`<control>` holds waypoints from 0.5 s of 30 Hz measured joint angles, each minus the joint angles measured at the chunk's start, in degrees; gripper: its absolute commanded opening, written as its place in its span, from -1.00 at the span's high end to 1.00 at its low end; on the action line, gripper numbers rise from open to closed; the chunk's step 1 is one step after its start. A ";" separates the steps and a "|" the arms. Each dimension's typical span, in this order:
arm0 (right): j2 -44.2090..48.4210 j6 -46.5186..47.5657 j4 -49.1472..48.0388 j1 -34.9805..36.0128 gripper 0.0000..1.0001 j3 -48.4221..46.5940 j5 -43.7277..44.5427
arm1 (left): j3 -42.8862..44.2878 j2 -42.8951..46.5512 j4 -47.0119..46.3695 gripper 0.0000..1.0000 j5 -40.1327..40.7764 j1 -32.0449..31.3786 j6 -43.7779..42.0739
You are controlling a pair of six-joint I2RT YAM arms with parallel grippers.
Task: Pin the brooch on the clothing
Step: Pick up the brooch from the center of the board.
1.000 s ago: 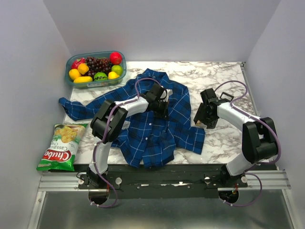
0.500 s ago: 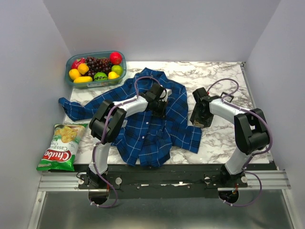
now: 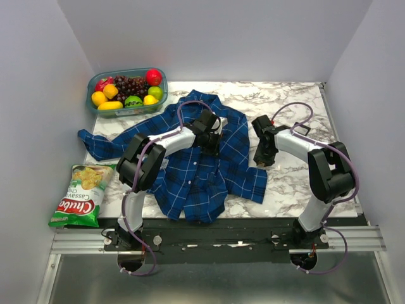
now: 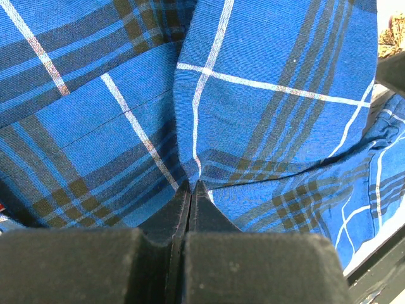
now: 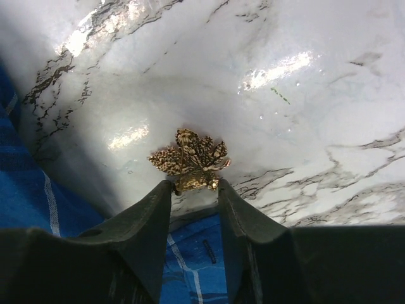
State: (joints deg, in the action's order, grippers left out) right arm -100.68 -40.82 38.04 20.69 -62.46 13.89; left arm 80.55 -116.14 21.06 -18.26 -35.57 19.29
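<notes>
The clothing (image 3: 190, 177), a blue plaid shirt, lies spread across the marble table (image 3: 297, 183). My left gripper (image 3: 212, 140) rests on the shirt's chest. In the left wrist view this left gripper (image 4: 192, 185) is shut, pinching a raised fold of the plaid cloth (image 4: 272, 126). The brooch (image 5: 190, 158) looks like a golden-brown leaf on the marble just off the shirt's right edge (image 5: 25, 190). My right gripper (image 5: 195, 185) has both fingertips against the brooch's lower edge, one on each side. In the top view the right gripper (image 3: 261, 158) partly hides the brooch.
A clear tub of fruit (image 3: 126, 92) stands at the back left. A green chips bag (image 3: 82, 193) lies at the left edge, near the shirt's outstretched sleeve (image 3: 101, 142). White walls close in the table on three sides.
My right gripper has slid left toward the shirt's edge and its jaws have narrowed onto the brooch. The left gripper stays shut on the fold.
</notes>
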 measured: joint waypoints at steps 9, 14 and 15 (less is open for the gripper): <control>-0.28 0.74 0.20 0.04 0.81 -0.39 -0.15 | -0.02 0.11 0.02 1.00 -0.02 0.00 0.00; -0.02 1.25 0.70 0.04 0.92 -0.39 -0.20 | -0.24 0.66 0.02 1.00 -0.07 0.00 0.00; 0.07 1.42 0.92 0.04 0.94 -0.42 -0.20 | -0.26 0.74 0.00 1.00 -0.09 0.00 0.00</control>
State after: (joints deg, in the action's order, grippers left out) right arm -100.62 -39.40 38.96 20.73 -62.87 13.69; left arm 80.29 -115.39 21.06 -18.35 -35.57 19.29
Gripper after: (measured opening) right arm 0.066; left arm 0.012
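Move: The brooch lies right between my open right fingertips, its middle only about 1 cm ahead of them and barely lower, its near edge in the gap. From that hand the shirt's cuff is some 7 cm back and 3 cm to the left, and the black case about 13 cm ahead and 15 cm to the right. From my left hand the brooch is roughly 15 cm to the right, 3 cm back and 2 cm lower. I shut my right fingers from about half open to nearly closed, pinching the brooch by its near edge from left and right. That hand otherwise stays in place just over the table, fingers pointing down and slightly forward, with no real turn and hardly any rise. ##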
